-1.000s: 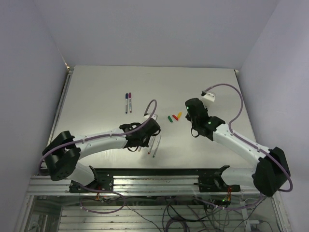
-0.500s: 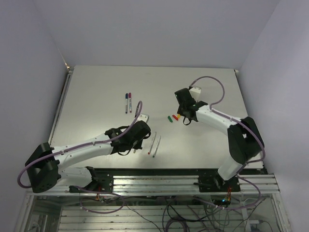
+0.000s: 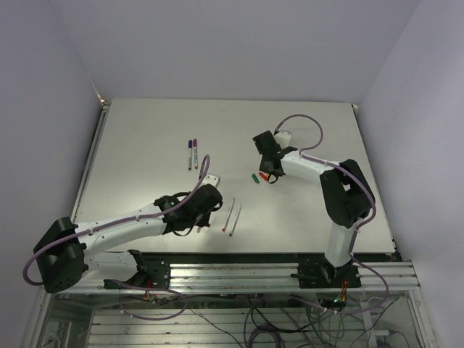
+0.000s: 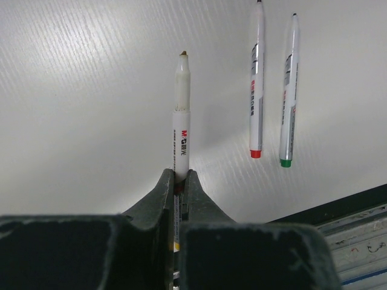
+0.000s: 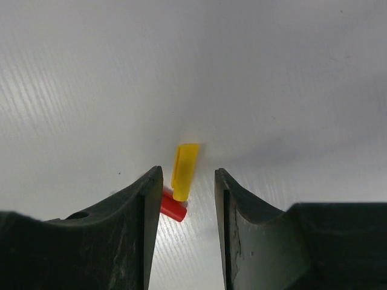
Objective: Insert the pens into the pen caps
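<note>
My left gripper [image 4: 180, 176] is shut on a pale pen [image 4: 181, 121], which sticks out ahead of the fingers with its bare tip up, above the table. From above, this gripper [image 3: 194, 217] hangs left of two uncapped pens, red-ended [image 4: 256, 84] and green-ended [image 4: 288, 90], lying side by side [image 3: 231, 216]. My right gripper [image 5: 188, 175] is open and low over the yellow cap [image 5: 184, 163], which lies between its fingers. The red cap [image 5: 172, 207] touches it by the left finger. The green cap [image 3: 254, 176] lies just left of them.
Two capped pens [image 3: 193, 154], blue and magenta, lie side by side at the table's middle left. The table's near edge [image 4: 363, 202] and the metal frame run close in front of the two loose pens.
The right arm has swung left and come down over the caps while its jaws widened. The left arm has drawn back to the left, away from the two loose pens, still gripping its pen.
</note>
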`<state>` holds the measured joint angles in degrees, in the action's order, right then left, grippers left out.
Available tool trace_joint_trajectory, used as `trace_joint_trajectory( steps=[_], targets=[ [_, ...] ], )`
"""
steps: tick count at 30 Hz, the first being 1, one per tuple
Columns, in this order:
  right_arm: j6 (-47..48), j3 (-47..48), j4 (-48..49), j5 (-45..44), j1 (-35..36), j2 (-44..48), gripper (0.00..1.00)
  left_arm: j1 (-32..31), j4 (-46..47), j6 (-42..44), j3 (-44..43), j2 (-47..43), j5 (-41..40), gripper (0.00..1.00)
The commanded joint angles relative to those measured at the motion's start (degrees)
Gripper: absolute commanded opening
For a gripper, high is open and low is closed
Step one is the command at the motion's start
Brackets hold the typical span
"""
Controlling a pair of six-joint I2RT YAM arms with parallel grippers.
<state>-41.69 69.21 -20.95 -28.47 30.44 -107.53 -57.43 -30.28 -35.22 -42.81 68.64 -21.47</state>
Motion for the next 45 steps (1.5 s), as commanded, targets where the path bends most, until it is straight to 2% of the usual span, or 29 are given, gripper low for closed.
trace_joint_trajectory(
  steps=[1,26,31,35,37,45],
  targets=[
    [-0.2,1.9,0.0,-0.6,-0.4,-1.8,0.4,0.5,1.3,-0.5,1.1,-1.7,1.1,0.07],
    [0.0,-1.1,2.2,4.2,-1.9,-5.8,0.29,0.8,2.6,0.1,0.7,0.6,1.5,0.07],
    [-0.7,-2.9,2.4,5.0,-1.9,-6.4,0.23,0.9,2.9,0.3,0.6,1.1,1.6,0.07],
    [-1.4,-4.8,1.9,5.8,-3.4,-5.9,0.1,0.9,3.1,0.4,0.6,1.3,1.7,0.07],
    [-1.4,-6.2,2.1,6.0,-3.4,-4.7,0.0,0.9,3.2,0.5,0.5,1.4,1.8,0.07],
    [1.9,-8.9,6.9,2.4,-3.5,5.4,0.0,0.9,5.5,1.5,0.0,1.7,2.8,0.07]
  ],
)
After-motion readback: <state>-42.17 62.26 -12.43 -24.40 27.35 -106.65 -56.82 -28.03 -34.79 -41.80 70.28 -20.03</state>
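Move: Just under the open right fingers lies the yellow cap, about 1 cm ahead and some 3 cm below the hand point. The red cap sits close by it, about 2 cm left of it and 2 cm nearer the base; the green cap is some 5 cm left of the yellow one and 3 cm nearer the base. From the left hand, which still holds the yellow pen, the yellow cap is about 21 cm ahead, 21 cm right and 7 cm lower. Sinking about 2.5 cm and easing 1 cm forward, the right hand brings its part-open fingers down around the yellow cap and shuts them, slowly and then quickly, to pinch it by its sides. With the cap gripped, it draws back and to the right by roughly 1 cm each, barely rising, its left side rolled up some 5 degrees. ##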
